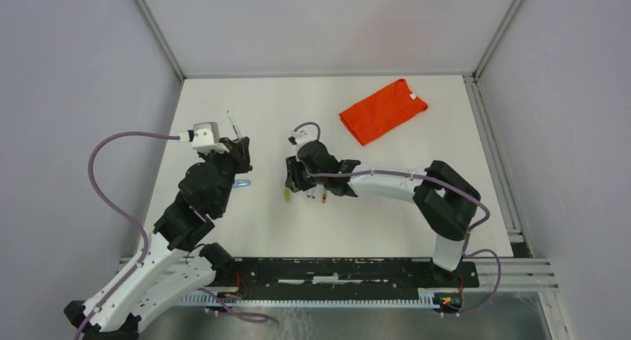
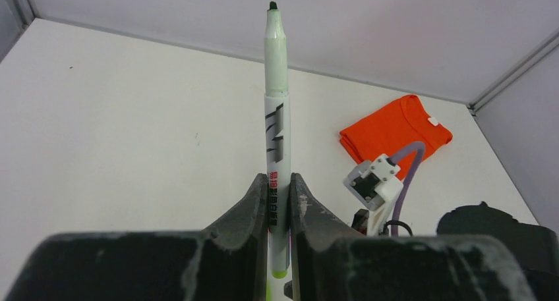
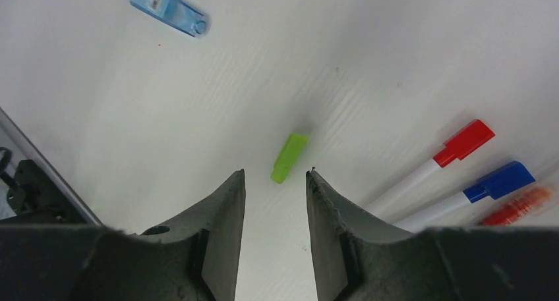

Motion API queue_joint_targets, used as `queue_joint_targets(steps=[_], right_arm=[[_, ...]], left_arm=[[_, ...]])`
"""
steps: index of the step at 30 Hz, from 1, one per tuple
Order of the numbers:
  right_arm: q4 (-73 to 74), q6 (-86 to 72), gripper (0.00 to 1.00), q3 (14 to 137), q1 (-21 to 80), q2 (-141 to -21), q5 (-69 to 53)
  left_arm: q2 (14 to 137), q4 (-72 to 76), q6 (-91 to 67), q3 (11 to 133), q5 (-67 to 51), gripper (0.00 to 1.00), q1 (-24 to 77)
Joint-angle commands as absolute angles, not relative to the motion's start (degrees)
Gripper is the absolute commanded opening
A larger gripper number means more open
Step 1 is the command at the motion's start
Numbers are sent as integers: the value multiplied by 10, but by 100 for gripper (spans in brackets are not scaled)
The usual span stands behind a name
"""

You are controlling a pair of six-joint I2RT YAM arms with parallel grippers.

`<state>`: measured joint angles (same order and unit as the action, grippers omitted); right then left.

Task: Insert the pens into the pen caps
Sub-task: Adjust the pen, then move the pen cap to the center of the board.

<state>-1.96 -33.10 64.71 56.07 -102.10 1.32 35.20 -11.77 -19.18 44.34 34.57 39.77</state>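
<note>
My left gripper (image 2: 279, 189) is shut on a green pen (image 2: 277, 136), which stands upright with its bare tip pointing up; the top view shows this pen (image 1: 233, 124) above that gripper (image 1: 236, 148). A small green pen cap (image 3: 289, 157) lies flat on the table just beyond my right gripper (image 3: 275, 176), which hangs open over it with nothing between its fingers. From above, the green cap (image 1: 287, 194) sits just below the right gripper (image 1: 292, 178). A red-capped pen (image 3: 435, 163), a blue-capped pen (image 3: 474, 189) and an orange pen (image 3: 517, 205) lie to the right.
A pale blue cap-like piece (image 3: 168, 8) lies apart near the left arm (image 1: 242, 183). A folded orange shirt (image 1: 382, 109) lies at the back right of the white table (image 1: 260, 102). Grey walls and metal rails enclose the table.
</note>
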Motion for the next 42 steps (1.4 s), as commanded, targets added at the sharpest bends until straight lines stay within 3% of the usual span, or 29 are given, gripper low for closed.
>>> queue_joint_targets(steps=[1, 19, 30, 42], right_arm=[[75, -312, 44, 748, 582, -1083, 68], [207, -277, 38, 894, 608, -1225, 99], [225, -252, 26, 906, 612, -1233, 95], [250, 3, 14, 837, 615, -1155, -57]], left_arm=[[352, -110, -162, 428, 371, 2, 397], [328, -116, -164, 415, 358, 2, 398], [330, -117, -164, 415, 359, 2, 398], [337, -118, -164, 414, 372, 2, 398]])
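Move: The green pen cap lies about 8 cm below the right hand and some 3 cm to its left, neither ahead nor back. The red-capped pen is about 7 cm to the right of this cap and 2 cm farther out, the blue-capped pen about 9 cm right and 3 cm out; the light-blue bottle is some 12 cm left of the cap and 3 cm out. From the left hand, the cap is roughly level, 10 cm right and 30 cm below. Down by some 7.5 cm and about 2.5 cm to its left, the right hand drops onto the green cap, its fingers tipping to point more steeply at the table. Near the table it stays low while the half-open fingers close and pinch the cap between their tips; late on, the wrist turns roughly 20 degrees counter-clockwise and the hand draws back a little. ##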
